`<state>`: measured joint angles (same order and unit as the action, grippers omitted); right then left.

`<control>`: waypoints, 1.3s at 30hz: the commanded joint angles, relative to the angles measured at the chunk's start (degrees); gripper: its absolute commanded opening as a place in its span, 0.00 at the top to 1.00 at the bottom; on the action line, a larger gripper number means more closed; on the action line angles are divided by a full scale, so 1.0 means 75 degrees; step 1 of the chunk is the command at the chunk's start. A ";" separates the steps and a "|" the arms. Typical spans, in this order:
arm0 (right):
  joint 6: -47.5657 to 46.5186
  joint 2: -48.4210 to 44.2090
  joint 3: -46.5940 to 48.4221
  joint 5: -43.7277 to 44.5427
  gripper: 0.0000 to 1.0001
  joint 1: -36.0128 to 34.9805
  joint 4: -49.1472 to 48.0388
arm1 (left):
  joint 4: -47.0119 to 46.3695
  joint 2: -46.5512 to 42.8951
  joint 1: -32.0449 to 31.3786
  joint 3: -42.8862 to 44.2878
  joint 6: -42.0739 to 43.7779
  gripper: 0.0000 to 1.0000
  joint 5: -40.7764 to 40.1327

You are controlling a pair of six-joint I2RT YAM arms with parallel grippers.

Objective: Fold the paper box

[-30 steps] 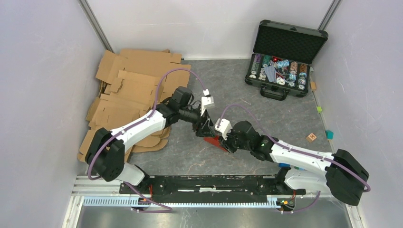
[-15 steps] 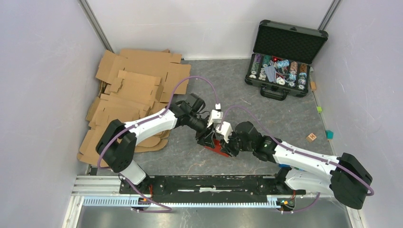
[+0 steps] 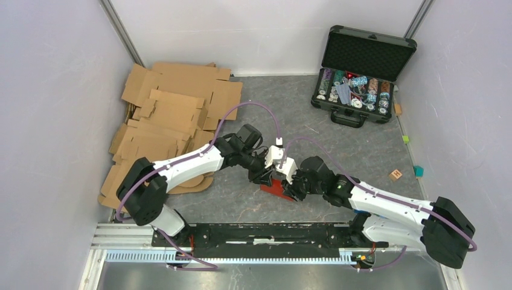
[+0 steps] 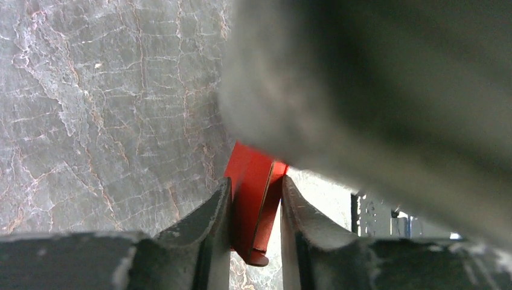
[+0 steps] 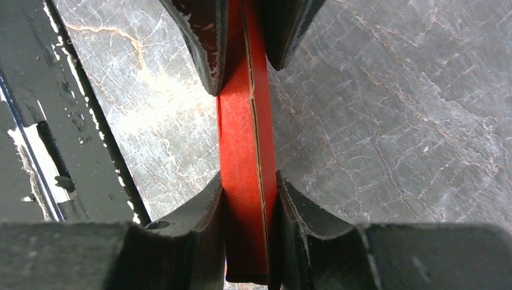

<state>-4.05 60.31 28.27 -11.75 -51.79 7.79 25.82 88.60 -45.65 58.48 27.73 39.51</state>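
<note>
The paper box (image 3: 275,190) is a red, folded-flat piece at the middle of the table, held edge-up between both grippers. My left gripper (image 3: 266,176) reaches in from the upper left. In the left wrist view the left gripper (image 4: 255,181) has its jaws shut on the doubled red paper box (image 4: 253,199). My right gripper (image 3: 294,186) comes from the right. In the right wrist view the right gripper (image 5: 249,178) is shut on the paper box (image 5: 244,139), and the left fingers (image 5: 202,36) pinch its far end.
Brown cardboard sheets (image 3: 169,121) lie piled at the back left. An open black case of poker chips (image 3: 359,72) stands at the back right. A small wooden cube (image 3: 396,174) and a teal block (image 3: 418,171) sit near the right wall.
My left arm has swung down to the box and its jaws have shut on it. The right gripper has kept its hold while the box shifted a little.
</note>
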 commanded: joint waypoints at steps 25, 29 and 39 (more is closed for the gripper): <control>0.0897 -0.2356 -0.0887 0.3270 0.02 0.0104 -0.2001 | -0.1728 -0.0237 -0.0909 -0.1148 -0.2285 0.79 -0.3404; 0.1144 -0.2694 -0.0847 0.3786 0.02 0.0351 -0.1980 | -0.1709 -0.0159 -0.0910 -0.1109 -0.2302 0.79 -0.3334; 0.2844 -0.1615 -0.0154 0.1149 0.02 0.2567 -0.1585 | -0.1591 0.0097 -0.0910 -0.0954 -0.2381 0.78 -0.3342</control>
<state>9.85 45.52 23.29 5.39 -35.31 -3.77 9.13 86.89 -52.47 51.55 11.62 16.38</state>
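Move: The red paper box is already pinched by both grippers. Its middle lies about 3 cm to the left hand's right, 2 cm nearer the base and 1 cm lower. From the right hand, the box's middle is roughly 3 cm to the left and 1 cm ahead, about level. The left fingers grip the box some 5 cm to the right hand's left, 3 cm farther out and slightly higher. Open the right gripper wide to release its end of the red box, dipping slightly as it opens, then carry it clear, roughly 10 cm forward, 8 cm to the right and 7 cm up, swinging it clockwise. Keep the left pinch throughout while easing that hand some 3 cm forward and slightly down and to the right, turning it about 20 degrees counter-clockwise. ##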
